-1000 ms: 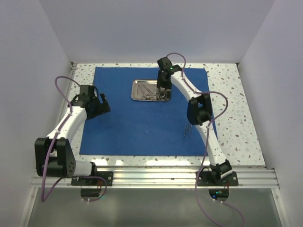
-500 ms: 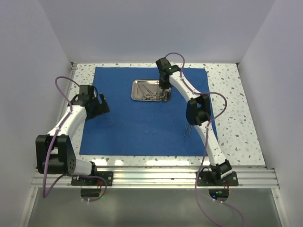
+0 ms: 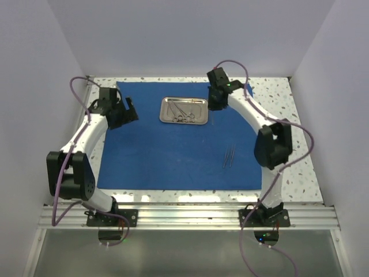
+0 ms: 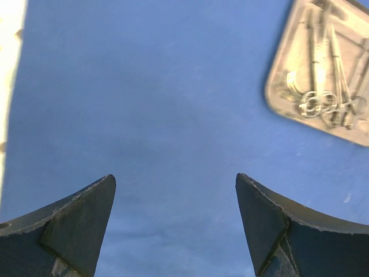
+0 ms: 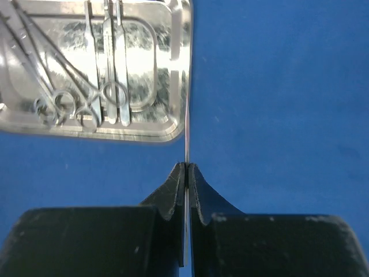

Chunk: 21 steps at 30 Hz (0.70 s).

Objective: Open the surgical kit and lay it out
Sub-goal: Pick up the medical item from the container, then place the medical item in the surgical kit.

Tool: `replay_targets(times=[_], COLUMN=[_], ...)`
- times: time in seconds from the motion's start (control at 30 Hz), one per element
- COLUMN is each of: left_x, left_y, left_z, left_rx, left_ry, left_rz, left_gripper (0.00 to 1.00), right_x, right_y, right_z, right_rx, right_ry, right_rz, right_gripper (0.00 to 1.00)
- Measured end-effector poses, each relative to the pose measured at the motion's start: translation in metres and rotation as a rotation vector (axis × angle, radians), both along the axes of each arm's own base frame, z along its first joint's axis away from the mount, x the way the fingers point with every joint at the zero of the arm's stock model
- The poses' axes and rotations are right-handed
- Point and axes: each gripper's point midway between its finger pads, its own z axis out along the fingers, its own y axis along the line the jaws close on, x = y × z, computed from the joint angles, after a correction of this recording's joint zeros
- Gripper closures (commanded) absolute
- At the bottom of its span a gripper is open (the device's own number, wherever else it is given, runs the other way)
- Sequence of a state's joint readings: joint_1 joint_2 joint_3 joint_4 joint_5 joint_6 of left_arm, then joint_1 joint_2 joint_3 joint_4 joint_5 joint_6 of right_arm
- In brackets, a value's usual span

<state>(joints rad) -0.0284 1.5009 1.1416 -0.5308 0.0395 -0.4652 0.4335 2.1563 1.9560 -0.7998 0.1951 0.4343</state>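
The royal-blue cloth wrap (image 3: 173, 150) lies spread flat on the table. On its far middle sits the steel tray (image 3: 164, 112), holding ring-handled scissors and forceps (image 5: 63, 86). Some thin instruments lie on the cloth to the right. Just right of the tray, my right gripper (image 3: 214, 106) is shut on a thin silver instrument (image 5: 187, 115). I see that instrument edge-on, sticking out past the fingertips beside the tray rim (image 5: 180, 86). Over the cloth's far left part, my left gripper (image 3: 124, 112) stands wide open, nothing between its fingers (image 4: 86, 208).
Speckled tabletop (image 3: 288, 150) shows around the cloth, with white walls on three sides. An aluminium rail (image 3: 184, 214) with the arm bases runs along the near edge. The cloth's far right corner (image 3: 248, 89) is slightly turned up.
My right gripper shut on the thin instrument over the tray and carried it right, off the tray's right edge. My left arm swung toward the far left of the cloth, still open.
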Motion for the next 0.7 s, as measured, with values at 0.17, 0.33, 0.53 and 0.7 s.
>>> replay_targets(times=[0.17, 0.33, 0.53, 0.7], left_x=[0.033, 0.072, 0.121, 0.153], left_y=[-0.035, -0.081, -0.127, -0.161], left_z=[-0.001, -0.011, -0.016, -0.018], left_rx=[-0.022, -0.042, -0.074, -0.098], left_ry=[0.001, 0.011, 0.001, -0.011], left_rz=[-0.065, -0.126, -0.152, -0.163], left_gripper=[0.13, 0.14, 0.15, 0.17], right_x=[-0.065, -0.132, -0.178, -0.185], right_y=[-0.041, -0.072, -0.092, -0.098], right_z=[0.067, 0.052, -0.006, -0.010], right_rx=[0.023, 0.013, -0.046, -0.065], right_ry=[-0.114, -0.084, 0.069, 0.087], right_rz=[-0.021, -0.036, -0.054, -0.082], right_gripper=[1.00, 1.00, 0.87, 0.07])
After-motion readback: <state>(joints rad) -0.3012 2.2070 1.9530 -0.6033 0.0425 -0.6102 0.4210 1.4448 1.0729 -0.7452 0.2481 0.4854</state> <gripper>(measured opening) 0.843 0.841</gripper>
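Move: The right hand still grips a thin tweezer-like medical item; its laying place, beside the two laid tweezers on the blue cloth, is about 18 cm back, 10 cm right and 9 cm below. The container's middle lies roughly 6 cm ahead, 11 cm left of this hand, its remaining tweezers 6 cm ahead, 6 cm left. From the open left hand the container is about 13 cm ahead, 20 cm right and 10 cm down, with the scissors near its middle. The right hand carries the gripped item back some 18 cm and 10 cm to the right, away from the container, arching about 7 cm up and down again to near its starting height over the two laid tweezers, where the fingers open wide and let go of the item. Meanwhile the left hand, its fingers staying wide open and touching nothing, swings about 16 cm right and 15 cm forward, sinking slightly and turning some 10 degrees clockwise, until it is above the container. ##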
